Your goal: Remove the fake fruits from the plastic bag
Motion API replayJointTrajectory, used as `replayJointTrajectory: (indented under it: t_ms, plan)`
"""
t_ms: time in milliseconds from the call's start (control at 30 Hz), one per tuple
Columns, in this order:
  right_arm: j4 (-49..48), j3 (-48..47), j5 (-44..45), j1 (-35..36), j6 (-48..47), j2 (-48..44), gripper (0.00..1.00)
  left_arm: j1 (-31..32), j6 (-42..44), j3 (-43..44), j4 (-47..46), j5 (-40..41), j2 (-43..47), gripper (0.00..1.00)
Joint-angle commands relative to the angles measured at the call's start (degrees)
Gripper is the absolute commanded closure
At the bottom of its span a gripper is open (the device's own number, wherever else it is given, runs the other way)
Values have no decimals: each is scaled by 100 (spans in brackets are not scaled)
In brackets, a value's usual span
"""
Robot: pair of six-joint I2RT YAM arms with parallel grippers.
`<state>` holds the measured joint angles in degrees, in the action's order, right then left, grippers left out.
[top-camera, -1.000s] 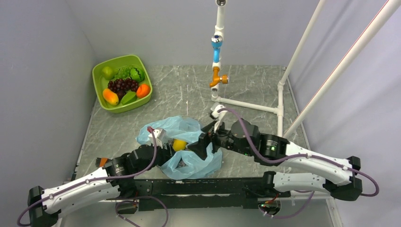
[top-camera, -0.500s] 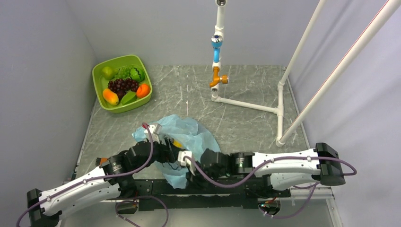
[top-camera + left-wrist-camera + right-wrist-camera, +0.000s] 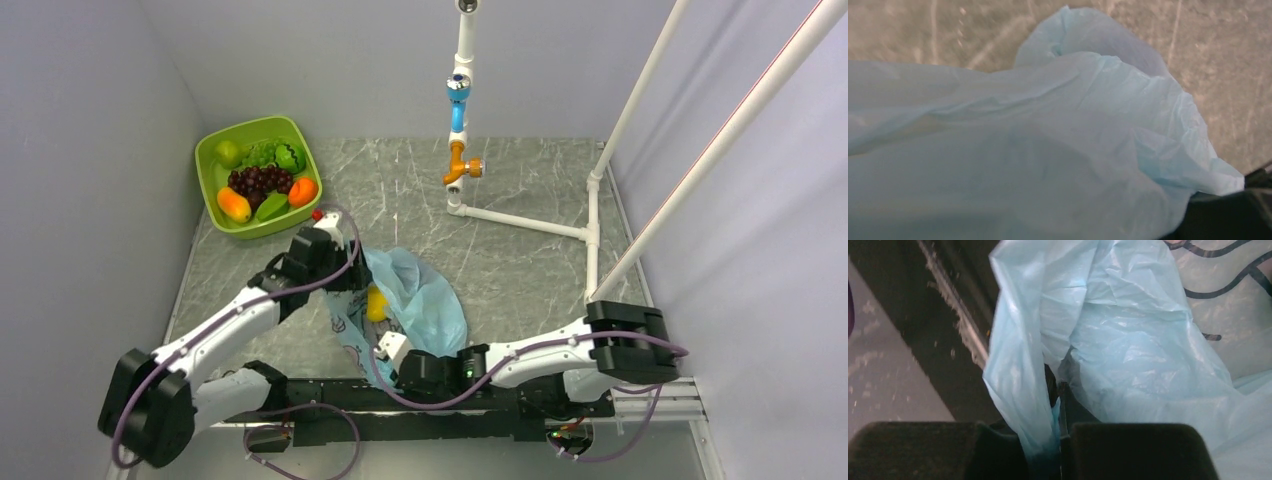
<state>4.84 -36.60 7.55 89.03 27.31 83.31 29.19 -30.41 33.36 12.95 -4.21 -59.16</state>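
Note:
The plastic bag [image 3: 425, 305] lies light blue and crumpled in the middle of the table. One of the fake fruits, a yellow lemon [image 3: 377, 303], shows at its open left side. My left gripper [image 3: 352, 285] reaches down into the bag's far-left edge. In the left wrist view, bag film [image 3: 1073, 125] covers most of the picture and partly hides the fingers. My right gripper [image 3: 388, 348] sits low at the bag's near edge. In the right wrist view, its jaws [image 3: 1055, 392] are shut on a fold of the bag [image 3: 1018, 370].
A lime-green tub [image 3: 215, 150] at the back left holds grapes [image 3: 260, 180] and other toy fruits. A white pipe frame [image 3: 520, 222] with a blue and orange upright post [image 3: 458, 130] stands at the back right. A black rail [image 3: 330, 395] runs along the table's near edge.
My right arm swung from above the bag's right side down to its near edge and shut on the film. My left arm moved away from me to the bag's left side.

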Motion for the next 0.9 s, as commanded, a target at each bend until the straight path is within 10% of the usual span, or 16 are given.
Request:
replayJointTrajectory:
  t_ms: [0, 467, 667, 867]
  plan:
    - [726, -306, 573, 59, 585, 559, 84, -599, 622, 661, -526, 136, -451, 27]
    - [746, 151, 147, -415, 115, -2321, 5, -1425, 435, 857, -466, -1881, -262, 18]
    - [1304, -598, 268, -529, -417, -3704, 1, -1427, 295, 364, -360, -2288, 317, 11]
    - [1070, -1264, 665, -1007, -747, -3099, 2, -1427, 169, 179, 121, -2428, 1260, 5]
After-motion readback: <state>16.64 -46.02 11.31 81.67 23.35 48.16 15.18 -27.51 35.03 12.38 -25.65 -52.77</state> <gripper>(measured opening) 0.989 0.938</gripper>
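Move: Inside the crumpled blue bag, the yellow fruit lies about 7 cm back from the left hand, 3 cm to its right and 9 cm below. The bag's bulging right side is some 6 cm back and 12 cm right of the left hand; the green basket's middle stands 16 cm ahead and 19 cm to its left. From the right hand, already pinching the near rim, the fruit lies about 14 cm ahead and 4 cm left, near its height. Drawing the pinched near rim about 5 cm forward, the right hand opens wide, lets the film go and rises some 22 cm, its fingers swinging up to point nearly level to the left. Among the film at the far left rim, the left hand pushes forward and a little left, then lifts about 6 cm and eases back, spreading its already open fingers wider. ##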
